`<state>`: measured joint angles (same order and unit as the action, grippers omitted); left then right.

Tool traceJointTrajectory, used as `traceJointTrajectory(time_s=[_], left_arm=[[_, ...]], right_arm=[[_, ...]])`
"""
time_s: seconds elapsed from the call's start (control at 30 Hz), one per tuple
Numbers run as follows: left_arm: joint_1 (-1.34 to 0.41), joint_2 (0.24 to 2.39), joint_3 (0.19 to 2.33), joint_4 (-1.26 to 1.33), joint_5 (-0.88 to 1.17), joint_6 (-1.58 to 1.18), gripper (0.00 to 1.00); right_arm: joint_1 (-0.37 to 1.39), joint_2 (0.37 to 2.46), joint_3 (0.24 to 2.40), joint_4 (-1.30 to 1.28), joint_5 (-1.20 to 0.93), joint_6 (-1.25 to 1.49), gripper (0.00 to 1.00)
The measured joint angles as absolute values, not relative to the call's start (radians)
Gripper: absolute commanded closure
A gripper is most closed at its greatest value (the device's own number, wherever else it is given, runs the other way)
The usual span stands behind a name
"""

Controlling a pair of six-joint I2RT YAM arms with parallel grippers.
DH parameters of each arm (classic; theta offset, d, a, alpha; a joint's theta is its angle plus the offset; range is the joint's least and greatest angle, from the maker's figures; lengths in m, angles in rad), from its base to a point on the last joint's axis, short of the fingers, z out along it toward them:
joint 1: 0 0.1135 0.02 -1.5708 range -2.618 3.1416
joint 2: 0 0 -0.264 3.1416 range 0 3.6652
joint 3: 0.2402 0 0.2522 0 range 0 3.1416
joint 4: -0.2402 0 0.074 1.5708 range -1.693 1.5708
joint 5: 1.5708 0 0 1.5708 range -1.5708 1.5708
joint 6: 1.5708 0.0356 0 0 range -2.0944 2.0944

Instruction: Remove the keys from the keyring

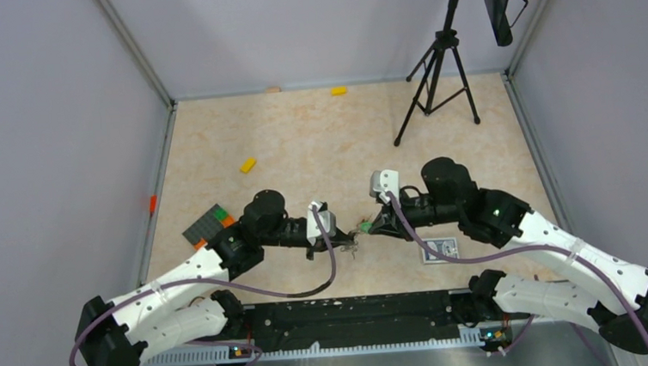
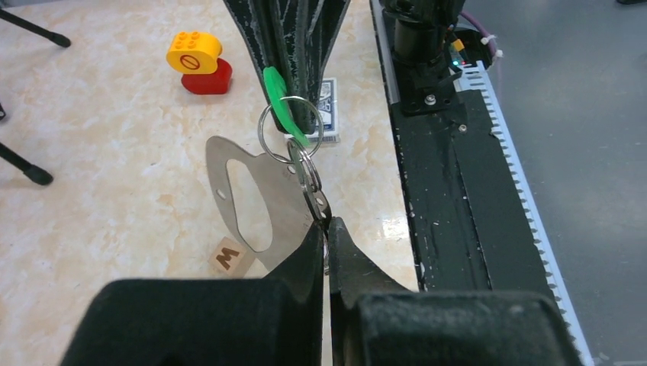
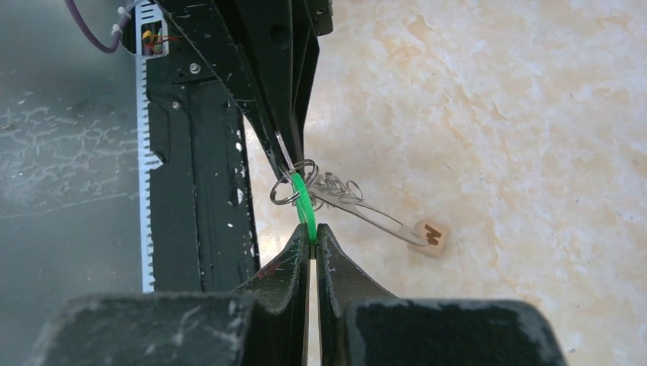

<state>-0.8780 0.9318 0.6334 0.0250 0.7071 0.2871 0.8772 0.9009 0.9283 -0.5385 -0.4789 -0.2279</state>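
The keyring (image 2: 252,191), a flat grey D-shaped loop, hangs well above the table between my two grippers. My left gripper (image 2: 328,227) is shut on its lower edge, where the silvery keys (image 2: 309,171) bunch. A thin wire ring (image 2: 286,122) links them to the green-headed key (image 2: 281,103). My right gripper (image 3: 313,231) is shut on that green key (image 3: 303,200). From the right wrist the keyring (image 3: 374,213) shows edge-on, slanting down toward a wooden cube. From above, both grippers (image 1: 346,243) (image 1: 368,226) meet tip to tip at the table's near middle.
A small wooden cube marked M (image 2: 231,258) lies under the keyring. A card deck (image 1: 440,249) sits by the right arm. Yellow and red bricks (image 2: 198,61), a grey block (image 1: 209,225), a black tripod (image 1: 438,80) and the black base rail (image 1: 356,314) surround the spot.
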Motion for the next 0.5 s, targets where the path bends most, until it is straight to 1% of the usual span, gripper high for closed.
traceJointTrajectory(time_s=[0.17,0.3,0.33,0.5], left_arm=[[-0.877,0.939,0.636,0.022,0.756,0.286,1.00],[-0.877,0.953,0.636,0.035,0.775,0.274,0.89],[-0.877,0.957,0.636,0.042,0.779,0.266,0.83],[-0.878,0.970,0.634,0.093,0.797,0.236,0.76]], right_arm=[[0.880,0.902,0.923,-0.532,-0.478,-0.227,1.00],[0.881,0.904,0.916,-0.520,-0.484,-0.224,1.00],[0.881,0.905,0.915,-0.517,-0.484,-0.224,1.00],[0.881,0.905,0.910,-0.498,-0.484,-0.215,1.00]])
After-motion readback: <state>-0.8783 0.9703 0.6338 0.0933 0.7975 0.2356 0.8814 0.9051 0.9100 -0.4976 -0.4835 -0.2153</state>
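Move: The left hand, shut on the lower end of the ring bunch, has the green key some 4 cm to its right, about 1 cm farther out and 2 cm higher. The keyring's metal plate hangs about 4 cm ahead of the left hand, 3 cm to its right and 5 cm below; the letter block lies roughly 10 cm ahead, 4 cm right and 20 cm below. From the right hand, which holds the green key, the pinched end of the bunch is about 4 cm left, 1 cm back and 2 cm below. The left fingertips let go of the ring bunch, opening to about a fifth after the hand has drawn back roughly 1 cm towards the base; as they part, the hand eases some 1 cm left and slightly up, away from the green key. The right hand keeps its shut pinch on the green key and stays nearly in place. ##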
